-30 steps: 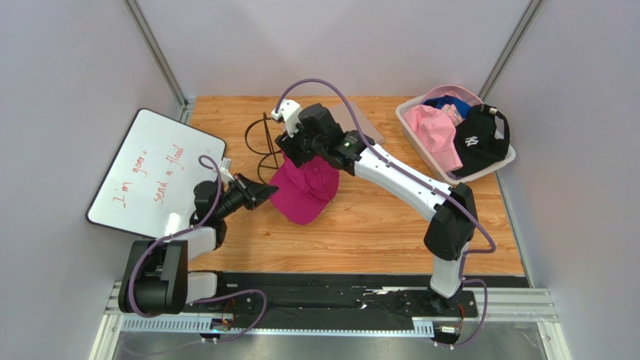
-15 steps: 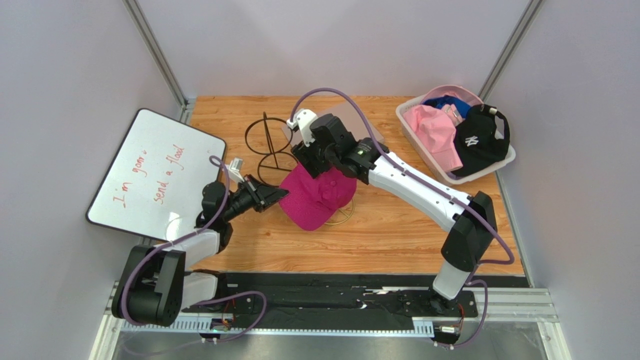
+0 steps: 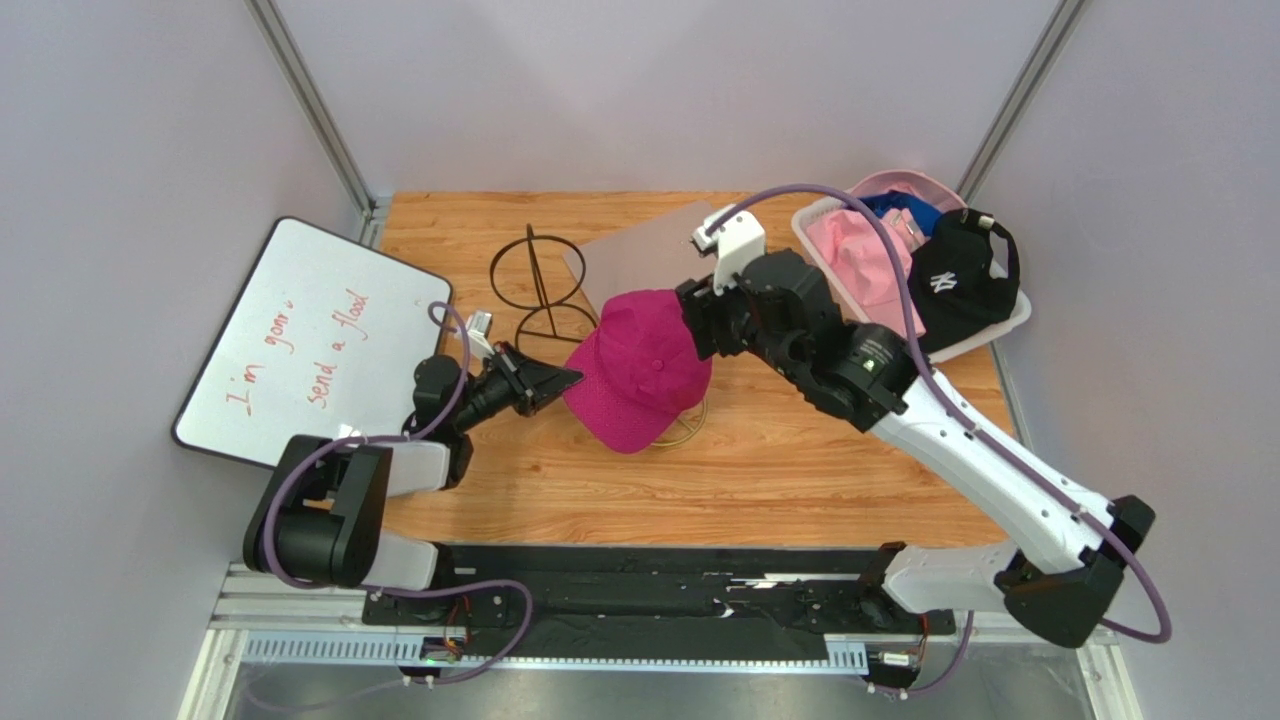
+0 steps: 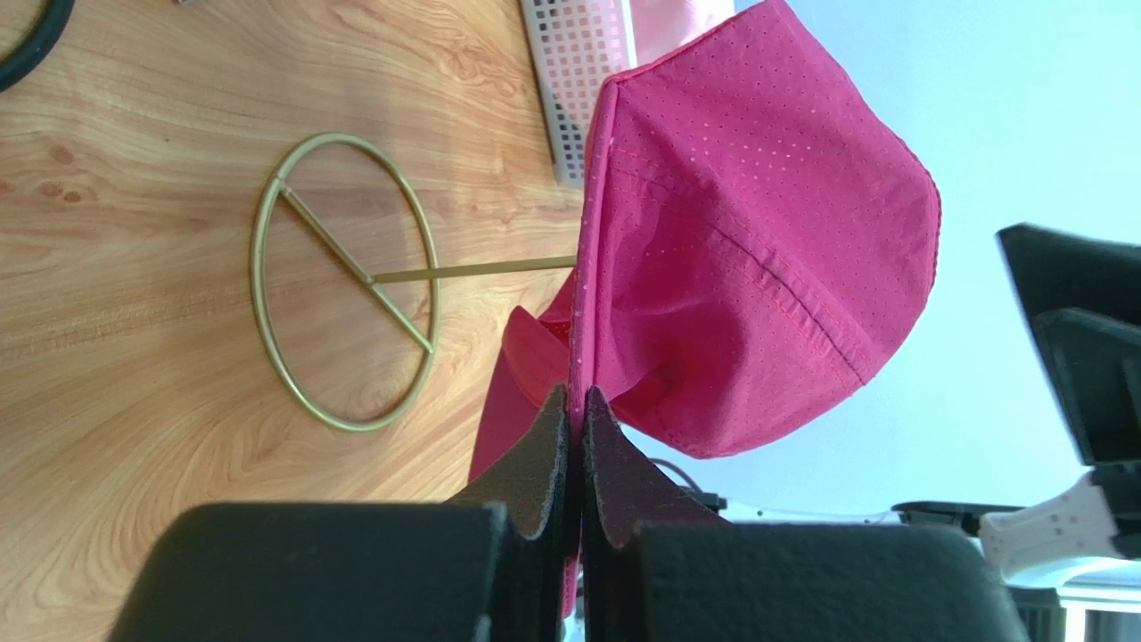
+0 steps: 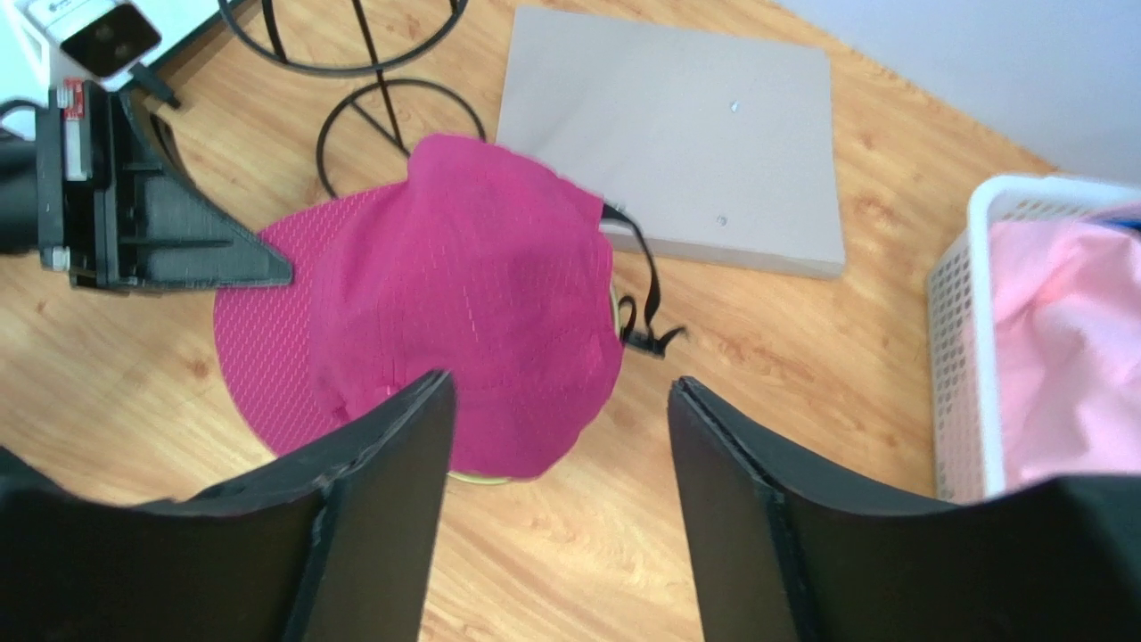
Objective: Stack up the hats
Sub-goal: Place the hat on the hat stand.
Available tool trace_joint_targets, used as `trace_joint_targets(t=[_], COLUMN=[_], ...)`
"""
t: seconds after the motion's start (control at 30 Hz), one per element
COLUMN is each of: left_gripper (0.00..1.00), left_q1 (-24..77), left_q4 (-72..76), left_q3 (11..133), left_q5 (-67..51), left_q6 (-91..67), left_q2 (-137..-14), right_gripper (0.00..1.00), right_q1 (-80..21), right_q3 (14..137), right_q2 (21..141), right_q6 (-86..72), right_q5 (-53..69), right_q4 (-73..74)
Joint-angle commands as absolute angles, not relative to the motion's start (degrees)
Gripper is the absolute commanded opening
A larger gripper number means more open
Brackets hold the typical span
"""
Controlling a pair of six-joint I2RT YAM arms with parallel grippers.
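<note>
A magenta baseball cap [image 3: 639,368] sits on top of a gold wire frame [image 4: 342,281] in the middle of the table. My left gripper [image 3: 568,387] is shut on the edge of the cap's brim [image 4: 576,397], its fingers pinching the fabric from the left. My right gripper [image 3: 691,330] hovers open just right of and above the cap [image 5: 469,308], its fingers [image 5: 389,455] apart with nothing between them. A pink hat [image 3: 879,263], a black cap [image 3: 954,285] and a blue hat [image 3: 902,203] lie in the white basket [image 3: 849,300] at the back right.
A black wire frame [image 3: 534,278] stands behind and left of the cap. A flat grey board [image 5: 676,134] lies at the back. A whiteboard [image 3: 308,345] with red writing leans at the left. Grey walls close the table in.
The right arm has pulled away to the right and stands off the cap. The cap shifted right over the gold frame, and the left gripper followed it, still shut on the brim.
</note>
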State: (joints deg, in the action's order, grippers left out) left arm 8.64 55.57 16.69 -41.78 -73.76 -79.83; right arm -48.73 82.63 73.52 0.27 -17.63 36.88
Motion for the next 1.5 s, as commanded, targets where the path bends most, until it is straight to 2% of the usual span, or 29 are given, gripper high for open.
trace_joint_targets(t=[0.0, 0.13, 0.43, 0.6, 0.7, 0.83, 0.9, 1.03, 1.2, 1.47], left_gripper=[0.00, 0.00, 0.00, 0.00, 0.00, 0.00, 0.00, 0.00, 0.00, 0.00], left_q1=[8.53, 8.53, 8.53, 8.53, 8.53, 8.53, 8.53, 8.53, 8.53, 8.53], left_q4=[60.13, 55.12, 45.09, 44.91, 45.44, 45.62, 45.62, 45.53, 44.21, 34.37], left_q3=[17.67, 18.02, 18.98, 19.07, 18.81, 18.81, 18.72, 18.54, 18.98, 21.53], left_q5=[-41.05, -40.43, -39.11, -39.37, -39.55, -39.81, -39.81, -40.08, -41.22, -40.43], left_q6=[-73.31, -70.32, -66.27, -66.36, -66.79, -66.88, -66.88, -67.06, -67.94, -67.33], left_q2=[-79.90, -77.00, -70.67, -70.58, -70.84, -70.58, -70.31, -69.70, -66.10, -55.47], right_gripper=[0.61, 0.60, 0.58, 0.52, 0.42, 0.25, 0.24, 0.00, 0.00, 0.00], right_q1=[-49.13, -49.04, -49.22, -49.22, -49.13, -48.96, -48.87, -48.43, -48.43, -48.43], right_q3=[73.49, 67.86, 66.88, 66.88, 66.71, 66.80, 66.80, 67.15, 68.98, 76.37], right_q2=[70.24, 68.99, 72.15, 73.39, 73.83, 74.00, 74.26, 74.62, 71.99, 71.45], right_q6=[-4.91, -6.06, -2.12, -0.18, 1.30, 1.84, 2.20, 2.46, 1.85, 2.11], right_q5=[-14.60, -11.79, -11.25, -11.78, -11.43, -11.51, -11.43, -12.39, -13.27, -14.94], right_q4=[32.01, 26.46, 21.62, 21.27, 21.18, 21.01, 21.09, 21.71, 25.04, 32.59])
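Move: The pink hat's crown lies about 6 cm left of the open right hand, 2 cm ahead and roughly 12 cm below; from the left hand, already gripping the brim, that crown is some 8 cm right, 2 cm ahead and 4 cm higher. The gold stand under the hat is about 11 cm right, 4 cm ahead and 5 cm below the left hand; the black stand is 14 cm ahead and 4 cm left, also 5 cm below. The right hand drops about 9 cm, drawing back slightly first and then edging forward and left, to shut its fingers on the near right side of the hat's crown, after which it eases about 1.5 cm right and a centimetre up, still closed. The left hand keeps its pinch on the brim, rising only slightly until the right has closed, then lifts to about 5 cm above its start and 2 cm back. ##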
